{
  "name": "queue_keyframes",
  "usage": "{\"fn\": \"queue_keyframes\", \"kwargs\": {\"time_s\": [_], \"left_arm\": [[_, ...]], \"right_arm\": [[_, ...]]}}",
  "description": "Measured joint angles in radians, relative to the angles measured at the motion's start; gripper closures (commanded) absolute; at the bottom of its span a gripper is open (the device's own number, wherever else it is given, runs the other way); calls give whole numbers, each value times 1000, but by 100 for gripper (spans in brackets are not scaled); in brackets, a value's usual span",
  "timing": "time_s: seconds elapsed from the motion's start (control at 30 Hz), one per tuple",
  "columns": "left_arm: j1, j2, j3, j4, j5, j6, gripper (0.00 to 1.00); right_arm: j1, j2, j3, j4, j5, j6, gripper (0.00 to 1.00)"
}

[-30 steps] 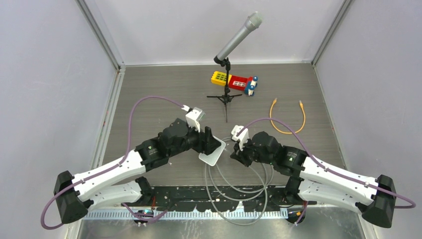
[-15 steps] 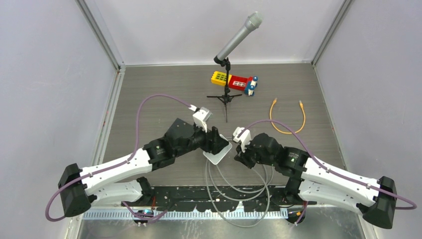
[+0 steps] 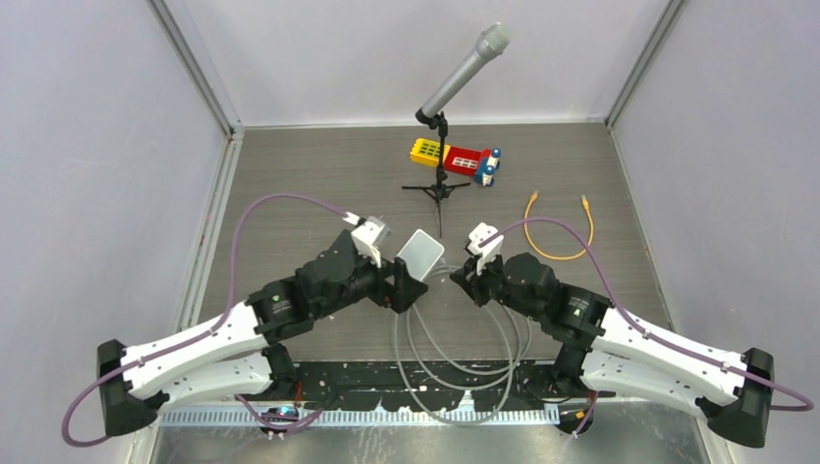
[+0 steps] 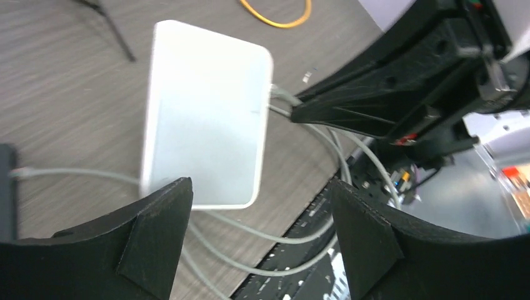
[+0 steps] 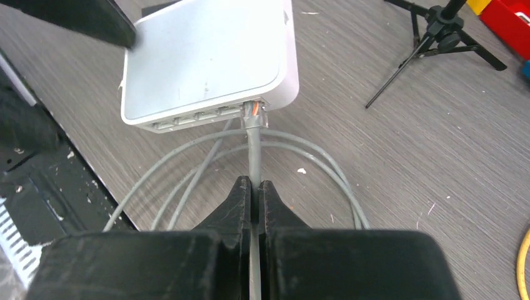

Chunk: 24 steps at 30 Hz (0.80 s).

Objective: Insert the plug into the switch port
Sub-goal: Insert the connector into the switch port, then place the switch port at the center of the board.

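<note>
The white switch (image 3: 422,253) is up in the air between both arms. In the right wrist view the clear plug (image 5: 253,112) sits in the rightmost port of the switch (image 5: 206,62). My right gripper (image 5: 253,187) is shut on the grey cable (image 5: 252,150) a short way behind the plug. The left gripper (image 4: 262,212) is open with nothing between its fingers, and the switch (image 4: 206,112) lies just beyond its fingertips. From above, the left gripper (image 3: 406,285) is at the switch's near left and the right gripper (image 3: 466,280) at its near right.
Loops of grey cable (image 3: 454,338) trail toward the black rail (image 3: 416,382) at the near edge. Behind the switch stands a microphone on a tripod (image 3: 440,184), with toy bricks (image 3: 454,158) further back. An orange cable (image 3: 559,227) lies at the right.
The left gripper has opened, let go of the switch and drawn back. The switch has shifted away from the arms. The right gripper followed it, still holding the cable.
</note>
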Motion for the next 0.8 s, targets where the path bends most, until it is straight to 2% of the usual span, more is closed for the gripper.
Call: {"fn": "queue_keyframes", "kwargs": {"time_s": [0.17, 0.3, 0.6, 0.8], "left_arm": [[29, -108, 0, -116, -130, 3, 16], [29, -169, 0, -197, -211, 2, 16], [30, -321, -22, -352, -367, -35, 16], [30, -361, -37, -419, -405, -77, 15]], "right_arm": [[1, 47, 6, 40, 52, 20, 100], [-20, 184, 46, 49, 74, 23, 100], [-167, 560, 188, 172, -84, 44, 100], [-223, 760, 295, 207, -88, 72, 99]]}}
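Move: From the closed right fingers, the bare table between black box and microphone stand lies about 15 cm ahead, 13 cm left and 17 cm down. The white switch hangs from the gripped plug, its middle some 4 cm ahead and 7 cm left; the black box is roughly 8 cm ahead and 24 cm left, the microphone stand 25 cm ahead and 3 cm left, both on the table. From the open left hand, the switch sits 6 cm ahead and 2 cm right, slightly below. Carry the plugged-in switch with the right gripper about 12 cm forward, sinking some 8 cm and easing left, towards the open table beside the black box; keep the cable end pinched and tip the fingers about 15 degrees farther down. Meanwhile draw the wide-open left gripper some 13 cm to the left, away from the switch, swinging it counter-clockwise. ##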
